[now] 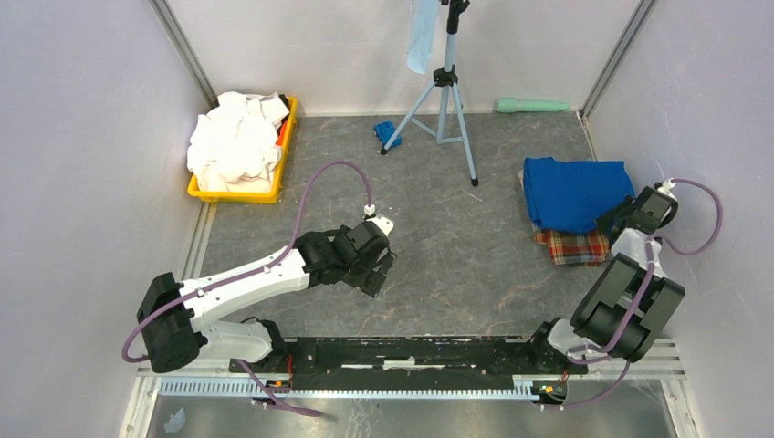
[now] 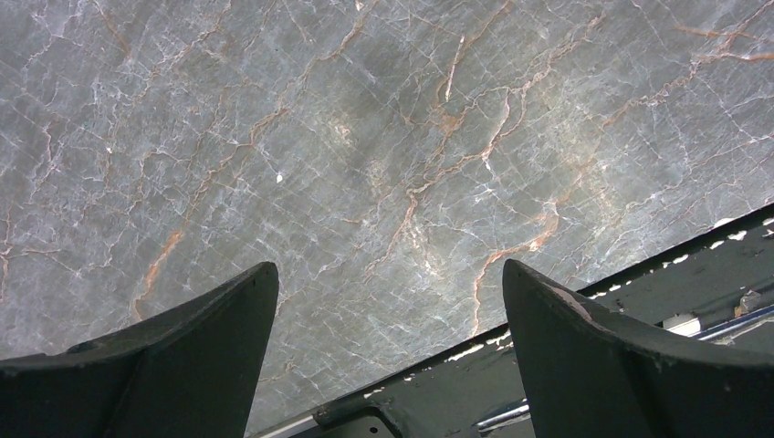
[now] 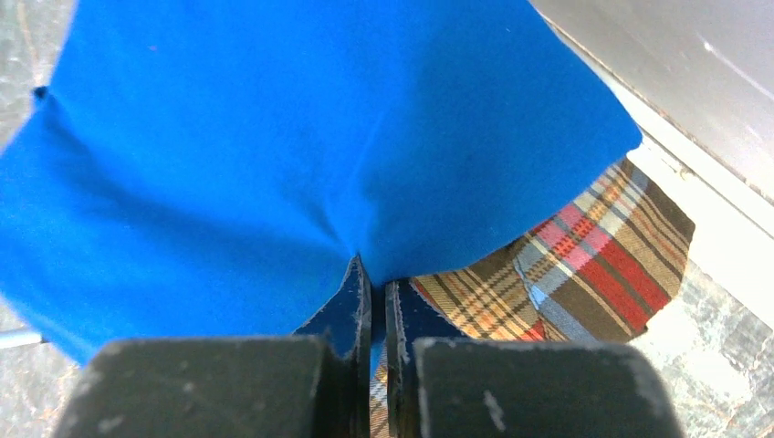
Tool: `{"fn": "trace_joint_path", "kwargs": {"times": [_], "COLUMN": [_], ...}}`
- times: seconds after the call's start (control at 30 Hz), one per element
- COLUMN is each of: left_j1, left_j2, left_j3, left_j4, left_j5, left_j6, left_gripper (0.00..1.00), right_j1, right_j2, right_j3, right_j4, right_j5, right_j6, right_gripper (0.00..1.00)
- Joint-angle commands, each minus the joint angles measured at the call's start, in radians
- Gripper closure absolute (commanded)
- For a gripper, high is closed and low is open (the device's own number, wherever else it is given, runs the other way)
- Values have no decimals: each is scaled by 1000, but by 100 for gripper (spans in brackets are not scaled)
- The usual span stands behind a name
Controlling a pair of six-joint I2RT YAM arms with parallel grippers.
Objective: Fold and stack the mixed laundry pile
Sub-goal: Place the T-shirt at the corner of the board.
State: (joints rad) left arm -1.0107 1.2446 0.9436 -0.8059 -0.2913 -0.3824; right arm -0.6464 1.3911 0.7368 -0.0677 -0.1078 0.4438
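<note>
A folded royal-blue T-shirt [image 1: 570, 192] [image 3: 274, 137] lies on a red-green plaid cloth [image 1: 573, 246] [image 3: 584, 265] at the table's right side. My right gripper [image 1: 613, 222] [image 3: 376, 274] is shut on the T-shirt's near right edge, and the cloth puckers at the fingertips. The remaining mixed laundry pile, mostly white shirts [image 1: 235, 141] with an orange piece showing, fills a yellow tray [image 1: 235, 194] at the far left. Over the bare grey table [image 1: 456, 246], left of centre, hangs my left gripper [image 1: 381, 269] [image 2: 388, 274], open and holding nothing.
A tripod [image 1: 447, 100] stands at the back centre with a pale-blue cloth [image 1: 421, 36] hanging from it. A small bright-blue object [image 1: 387, 133] lies by its left leg. A green cylinder [image 1: 531, 105] rests against the back wall. Walls close in both sides.
</note>
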Motion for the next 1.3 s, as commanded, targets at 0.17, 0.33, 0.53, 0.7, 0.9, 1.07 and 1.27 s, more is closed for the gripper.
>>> {"fn": "trace_joint_path", "kwargs": {"times": [0.17, 0.33, 0.53, 0.7, 0.9, 1.07, 1.27], "left_j1": [3, 4, 3, 3, 3, 3, 5], "left_j2": [-2, 4, 4, -2, -9, -20, -50], "left_j3": [24, 24, 23, 25, 27, 27, 32], "left_j4": [14, 13, 13, 13, 13, 15, 17], "left_j5": [-31, -31, -25, -27, -29, -37, -72], "left_j6": [39, 40, 37, 39, 39, 40, 37], "left_gripper": [2, 2, 2, 2, 2, 2, 1], "right_j1": [-15, -14, -16, -16, -14, 7, 69], "right_j2": [-81, -51, -28, -79, -221, -308, -313], "right_j3": [126, 30, -5, 44, 49, 59, 67], "right_j4": [-4, 31, 27, -22, -121, -184, -154], "right_j5": [-14, -4, 45, 40, 25, -35, -41], "right_j6": [-69, -61, -71, -73, -85, -120, -144], "right_gripper": [100, 100, 76, 37, 21, 19, 26]}}
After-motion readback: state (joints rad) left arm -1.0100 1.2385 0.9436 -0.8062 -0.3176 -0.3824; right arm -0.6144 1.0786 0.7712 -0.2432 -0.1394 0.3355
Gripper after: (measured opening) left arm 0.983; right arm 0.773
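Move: The right hand holds the T-shirt's near edge by its right corner. The shirt's middle lies about 7 cm ahead and 9 cm left, some 3 cm lower. The plaid stack under it is centred about 9 cm left and 2 cm ahead, 5 cm down; the tripod's near foot is roughly 34 cm left and 9 cm ahead, 7 cm down. From the left hand, the T-shirt's middle is around 50 cm right, 20 cm ahead, 8 cm down. Up about 4.5 cm and a touch forward goes the right hand, still pinching the T-shirt's edge, then straight back down to its starting height. There the fingers start to spread, soon wide, and let go of the cloth; the empty hand climbs about 8.5 cm off the stack, easing a little left over the shirt at the end. ##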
